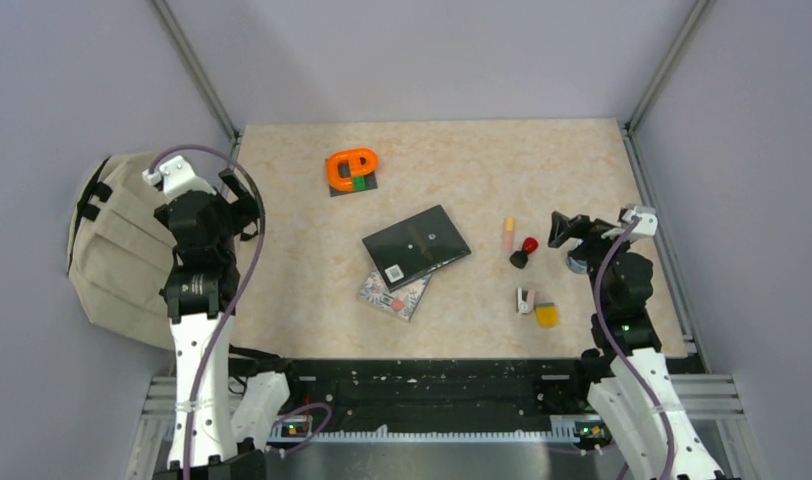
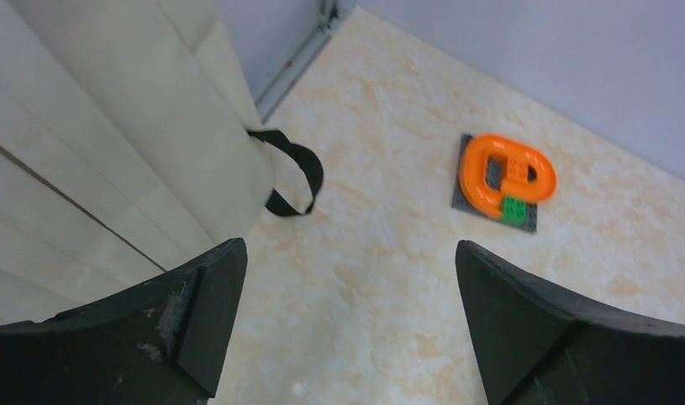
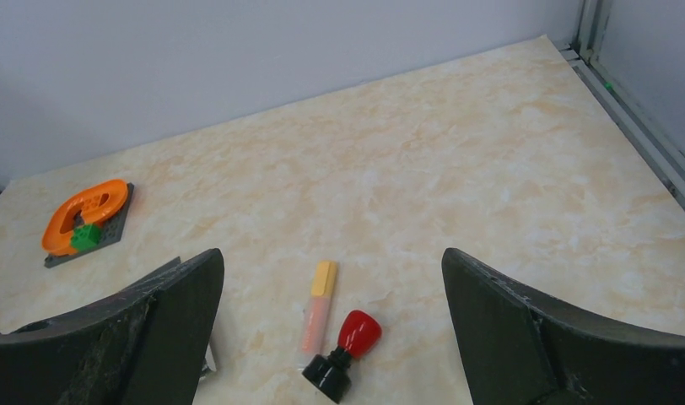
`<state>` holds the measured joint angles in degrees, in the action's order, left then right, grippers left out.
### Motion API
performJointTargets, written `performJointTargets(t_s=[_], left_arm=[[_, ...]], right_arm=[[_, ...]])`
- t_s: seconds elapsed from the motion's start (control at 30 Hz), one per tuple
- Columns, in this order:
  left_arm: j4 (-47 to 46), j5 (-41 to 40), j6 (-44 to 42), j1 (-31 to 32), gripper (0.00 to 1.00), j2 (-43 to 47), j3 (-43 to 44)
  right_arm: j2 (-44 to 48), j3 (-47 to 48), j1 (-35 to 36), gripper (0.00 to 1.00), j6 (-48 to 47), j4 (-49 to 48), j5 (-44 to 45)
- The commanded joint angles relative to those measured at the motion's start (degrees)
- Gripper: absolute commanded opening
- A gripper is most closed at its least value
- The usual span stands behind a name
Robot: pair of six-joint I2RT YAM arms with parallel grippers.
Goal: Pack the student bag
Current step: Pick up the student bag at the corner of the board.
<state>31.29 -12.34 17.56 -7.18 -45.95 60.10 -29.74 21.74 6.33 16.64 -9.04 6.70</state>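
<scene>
The student bag (image 1: 120, 250) is a large beige fabric backpack with black straps, standing on the table at the left edge. In the left wrist view the student bag (image 2: 111, 135) fills the upper left, with a black strap loop (image 2: 295, 179) resting on the table. My left gripper (image 1: 240, 200) (image 2: 349, 245) hovers open beside the bag, over bare tabletop. My right gripper (image 1: 565, 231) (image 3: 331, 253) stands open at the right. Below it lie a pink marker with a yellow cap (image 3: 318, 305) and a red-and-black stamp (image 3: 343, 354).
An orange toy on a grey baseplate (image 1: 352, 170) sits at the back. A black notebook (image 1: 416, 244) lies mid-table, overlapping a patterned booklet (image 1: 394, 295). The marker (image 1: 508, 234), the stamp (image 1: 523, 252), a small white clip (image 1: 525, 299) and a yellow block (image 1: 547, 315) lie at the right.
</scene>
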Motion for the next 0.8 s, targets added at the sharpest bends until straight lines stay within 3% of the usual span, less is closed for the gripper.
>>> performJointTargets(t_s=[0.0, 0.13, 0.27, 0.53, 0.77], left_arm=[[-6.0, -11.5, -0.9, -3.1, 0.98, -3.6, 2.8], [-15.8, -17.3, 0.2, -11.3, 0.98, -0.3, -3.3], [-16.9, -21.6, 2.1, -17.4, 0.99, -0.4, -5.2], [-20.8, -24.2, 3.5, -21.3, 0.98, 1.3, -8.9], [-22.4, -26.9, 1.9, -21.9, 0.98, -8.0, -2.6]], right_arm=[[-0.6, 0.1, 0.4, 0.99, 1.5, -4.1, -2.5], [-0.5, 0.8, 0.4, 0.99, 1.7, -3.0, -3.7], [0.5, 0.6, 0.4, 0.99, 2.2, -3.2, -4.6], [0.8, 1.6, 0.4, 0.99, 2.4, -1.8, -6.4], [0.9, 2.8, 0.4, 0.99, 1.6, -0.7, -7.5]])
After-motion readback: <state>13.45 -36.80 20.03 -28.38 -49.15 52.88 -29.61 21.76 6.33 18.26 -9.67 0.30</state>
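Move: The student bag stands with its middle roughly 22 cm to the left hand's left, level with it fore and aft and about 15 cm lower. Its black handles at the rim are some 26 cm left, 2 cm ahead and 5 cm below; the loose black strap lies about 21 cm ahead, 12 cm left and 27 cm down. From the right hand the bag is about 95 cm left, level fore and aft, 8 cm lower. Towards the student bag's upper rim and black handles, the left hand swings about 16 cm left, then draws back some 6 cm as it goes, while staying at nearly the same height. The wrist turns about 45 degrees counter-clockwise so the fingers come to face the bag, still wide open; no finger contact can be made out. ##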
